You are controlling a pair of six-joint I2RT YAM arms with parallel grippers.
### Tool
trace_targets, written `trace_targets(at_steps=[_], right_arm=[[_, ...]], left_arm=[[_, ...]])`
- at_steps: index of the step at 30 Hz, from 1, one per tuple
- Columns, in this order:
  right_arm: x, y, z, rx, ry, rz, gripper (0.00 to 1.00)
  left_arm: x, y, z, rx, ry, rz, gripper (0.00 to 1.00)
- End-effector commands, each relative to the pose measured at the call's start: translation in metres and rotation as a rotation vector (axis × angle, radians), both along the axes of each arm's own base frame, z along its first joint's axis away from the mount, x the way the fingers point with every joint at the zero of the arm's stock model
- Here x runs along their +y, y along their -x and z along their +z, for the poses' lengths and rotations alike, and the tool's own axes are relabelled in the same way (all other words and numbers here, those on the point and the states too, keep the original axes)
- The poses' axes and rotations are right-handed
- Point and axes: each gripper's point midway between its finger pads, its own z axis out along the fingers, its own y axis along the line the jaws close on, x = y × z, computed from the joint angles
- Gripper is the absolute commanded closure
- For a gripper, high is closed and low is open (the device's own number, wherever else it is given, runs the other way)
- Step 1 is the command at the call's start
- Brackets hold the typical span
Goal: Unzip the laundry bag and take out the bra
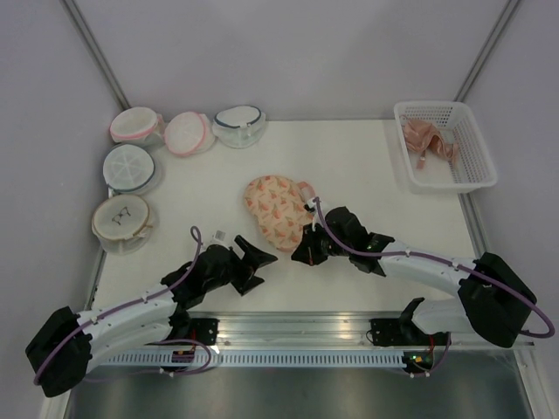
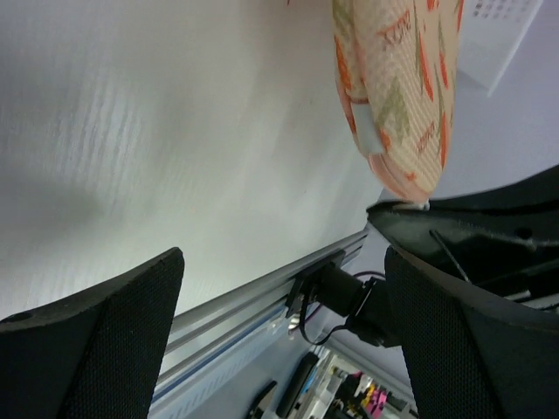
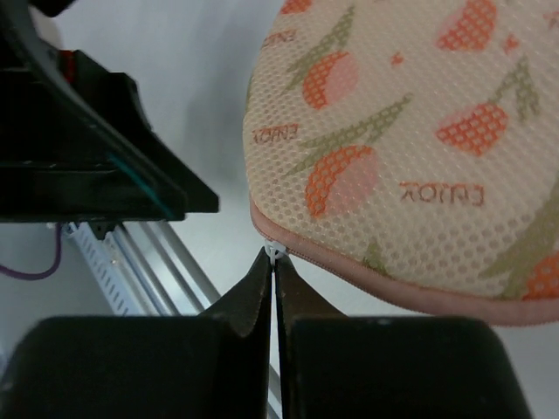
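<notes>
The laundry bag [image 1: 278,209], cream-peach mesh with orange print and a pink zip edge [image 3: 410,292], is in the middle of the table, its near end held up off it. My right gripper [image 1: 302,251] is at the bag's near end. Its jaws are shut on the small white zip pull [image 3: 276,253] at the rim. My left gripper [image 1: 265,264] sits just left of the bag's near end, open and holding nothing. In the left wrist view the bag [image 2: 397,87] is above and beyond the two fingers [image 2: 105,349], apart from them.
Several round white mesh bags [image 1: 131,166] with coloured rims stand at the back left. A white basket [image 1: 476,153] at the back right holds a peach-pink garment [image 1: 428,140]. An aluminium rail [image 1: 288,325] runs along the near table edge.
</notes>
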Motion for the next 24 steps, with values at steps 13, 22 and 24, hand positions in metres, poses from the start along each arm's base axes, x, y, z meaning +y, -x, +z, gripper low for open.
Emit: trace_targets(at_steps=[13, 22, 24], right_arm=[[0.034, 0.036, 0.039, -0.068, -0.136, 0.185, 1.00], [0.037, 0.036, 0.038, -0.064, -0.113, 0.192, 1.00], [0.037, 0.035, 0.035, -0.066, -0.096, 0.196, 1.00]], left_arm=[[-0.019, -0.059, 0.064, -0.082, 0.232, 0.249, 0.00], [-0.041, -0.056, 0.036, 0.016, 0.285, 0.193, 0.14], [-0.038, -0.058, 0.036, -0.002, 0.284, 0.208, 0.35]])
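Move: The left gripper, wide open, has the laundry bag's near end some 9 cm ahead and 6 cm to its right, roughly level; the bag's middle lies about 16 cm ahead, 4 cm right and a little lower. The corner by the zip, already pinched in the right gripper, is about 5 cm ahead and 8 cm right of the left one. From the right gripper the near end is some 4 cm ahead, 2 cm left and slightly lower. Bring the left gripper forward about 5 cm, rising at first, then swing it right and dip slightly so its open fingers straddle the bag's near end, and start closing them. Meanwhile keep the zip corner pinched in the right gripper and draw it back about 4 cm, left and up, turning slightly counter-clockwise like the left hand. ##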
